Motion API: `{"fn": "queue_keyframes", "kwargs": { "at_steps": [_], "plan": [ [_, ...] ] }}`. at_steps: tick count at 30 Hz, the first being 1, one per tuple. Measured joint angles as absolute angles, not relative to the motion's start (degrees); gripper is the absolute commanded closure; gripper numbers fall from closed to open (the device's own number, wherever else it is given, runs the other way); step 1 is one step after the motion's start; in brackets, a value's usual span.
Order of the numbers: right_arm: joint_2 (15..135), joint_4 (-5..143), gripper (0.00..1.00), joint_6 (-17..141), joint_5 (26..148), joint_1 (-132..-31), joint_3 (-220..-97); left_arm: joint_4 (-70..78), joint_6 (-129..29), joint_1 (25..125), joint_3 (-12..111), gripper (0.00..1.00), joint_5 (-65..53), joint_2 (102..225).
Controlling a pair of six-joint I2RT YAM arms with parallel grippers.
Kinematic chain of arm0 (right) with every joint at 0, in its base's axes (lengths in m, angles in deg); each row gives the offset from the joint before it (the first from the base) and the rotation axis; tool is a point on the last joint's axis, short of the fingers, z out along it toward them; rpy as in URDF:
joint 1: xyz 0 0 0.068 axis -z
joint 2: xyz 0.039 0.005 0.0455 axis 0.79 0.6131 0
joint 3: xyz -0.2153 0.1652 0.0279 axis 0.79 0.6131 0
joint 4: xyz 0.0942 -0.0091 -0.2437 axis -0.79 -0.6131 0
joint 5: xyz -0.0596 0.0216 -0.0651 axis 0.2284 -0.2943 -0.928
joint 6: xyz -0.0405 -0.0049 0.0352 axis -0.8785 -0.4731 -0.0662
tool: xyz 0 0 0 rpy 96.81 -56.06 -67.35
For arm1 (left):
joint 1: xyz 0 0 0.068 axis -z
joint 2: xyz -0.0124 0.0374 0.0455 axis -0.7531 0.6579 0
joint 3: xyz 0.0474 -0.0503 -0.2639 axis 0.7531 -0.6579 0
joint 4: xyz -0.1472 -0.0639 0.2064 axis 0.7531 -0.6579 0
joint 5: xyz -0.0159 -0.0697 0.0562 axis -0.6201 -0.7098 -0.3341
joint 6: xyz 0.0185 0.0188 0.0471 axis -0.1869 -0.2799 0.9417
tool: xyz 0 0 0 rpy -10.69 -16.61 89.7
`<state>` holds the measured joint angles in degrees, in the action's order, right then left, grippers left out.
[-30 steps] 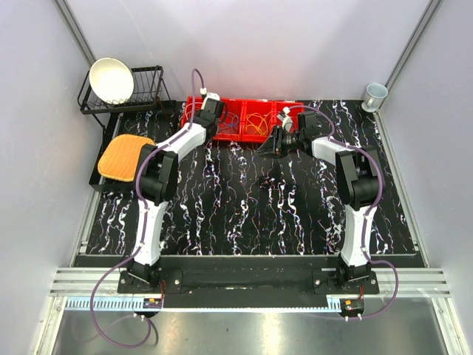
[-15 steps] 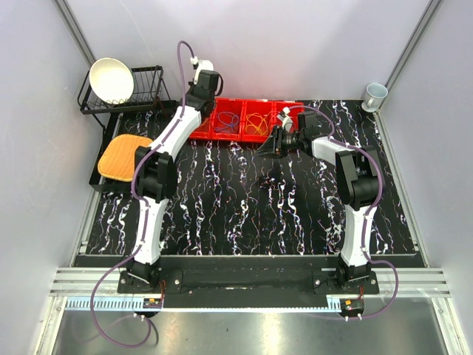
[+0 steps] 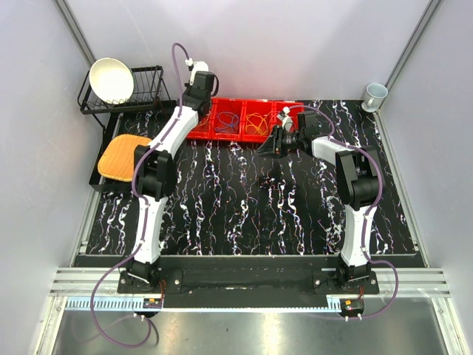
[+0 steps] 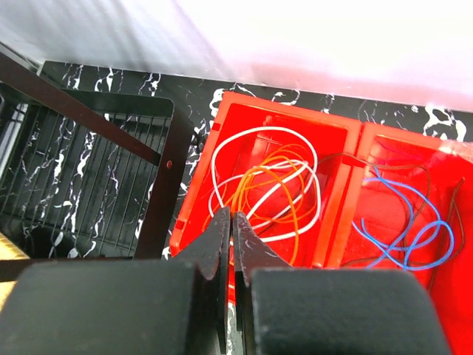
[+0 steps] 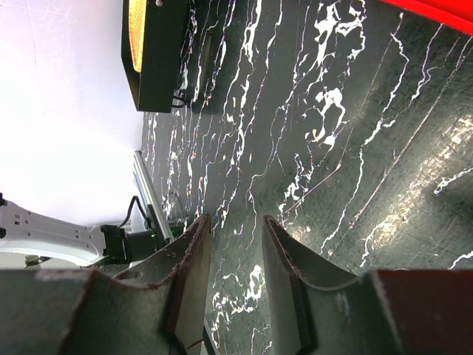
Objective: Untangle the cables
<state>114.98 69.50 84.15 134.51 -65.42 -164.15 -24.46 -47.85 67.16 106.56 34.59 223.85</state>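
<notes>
The cables lie in a row of red bins (image 3: 284,111) at the back of the table. In the left wrist view, white cable (image 4: 222,148) and orange cable (image 4: 275,183) loops overlap in the left compartment. Blue cable (image 4: 403,222) and a thin dark cable sit in the compartment to its right. Yellow-orange cable (image 3: 256,123) fills the middle bin in the top view. My left gripper (image 4: 231,219) (image 3: 204,95) hangs shut and empty above the near left corner of the bins. My right gripper (image 5: 236,222) (image 3: 266,146) hovers open over the marble table, in front of the bins, holding nothing.
A black dish rack (image 3: 144,89) with a white bowl (image 3: 111,80) stands at the back left; its frame (image 4: 159,185) runs close beside the bins. An orange pad (image 3: 124,157) lies on a black tray at the left. A mug (image 3: 375,94) stands back right.
My left arm has lifted out of the left end of the red bins and pulled back and up, still partly covering that compartment. The right arm has stayed still.
</notes>
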Motion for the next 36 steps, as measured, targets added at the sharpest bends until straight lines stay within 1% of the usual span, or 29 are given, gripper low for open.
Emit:
{"fn": "queue_keyframes", "kwargs": {
  "at_steps": [12,16,17,20,23,24,31,36],
  "plan": [
    [115.8,69.5,0.61,84.1,134.5,-65.4,-164.9,-22.6,-52.4,63.3,99.2,0.99,31.3,225.0],
    [115.8,69.5,0.61,84.1,134.5,-65.4,-164.9,-22.4,-52.9,63.1,98.6,0.86,30.4,225.1],
    [115.8,69.5,0.61,84.1,134.5,-65.4,-164.9,-22.4,-53.0,63.1,98.6,0.77,30.1,225.1],
    [115.8,69.5,0.61,84.1,134.5,-65.4,-164.9,-22.0,-53.5,63.2,98.3,0.63,29.5,225.1],
    [115.8,69.5,0.61,84.1,134.5,-65.6,-164.9,-21.5,-54.0,63.4,97.3,0.55,29.1,224.9],
    [115.8,69.5,0.61,84.1,134.5,-65.6,-164.9,-21.5,-53.9,63.4,96.9,0.50,29.0,224.7],
    [115.8,69.5,0.61,84.1,134.5,-65.6,-164.9,-21.6,-54.4,64.2,94.3,0.42,28.9,222.2],
    [115.8,69.5,0.61,84.1,134.5,-65.6,-164.9,-21.2,-55.5,65.9,88.7,0.33,29.8,215.3]
  ]
}}
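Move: The leftmost compartment of the red box, with the white and orange cables in it, lies almost straight below the left hand, some 15 cm down. The compartment with the blue cables is about 10 cm to the right of it and level with it, the one with the yellow cables about 20 cm to the right of it and also level. The wire rack is roughly 20 cm to the left of the left hand and 3 cm ahead. From the right hand the leftmost compartment lies about 17 cm ahead, 20 cm left and 8 cm below. The orange cable, still pinched at the left fingertips, is lowered into the leftmost compartment: the left hand sinks nearly 8 cm, drifting about 3 cm left and tipping slightly further down. Low over the box the fingers open past half and let go, then the left hand backs off towards the base and rises about 4 cm, easing back to the right. ##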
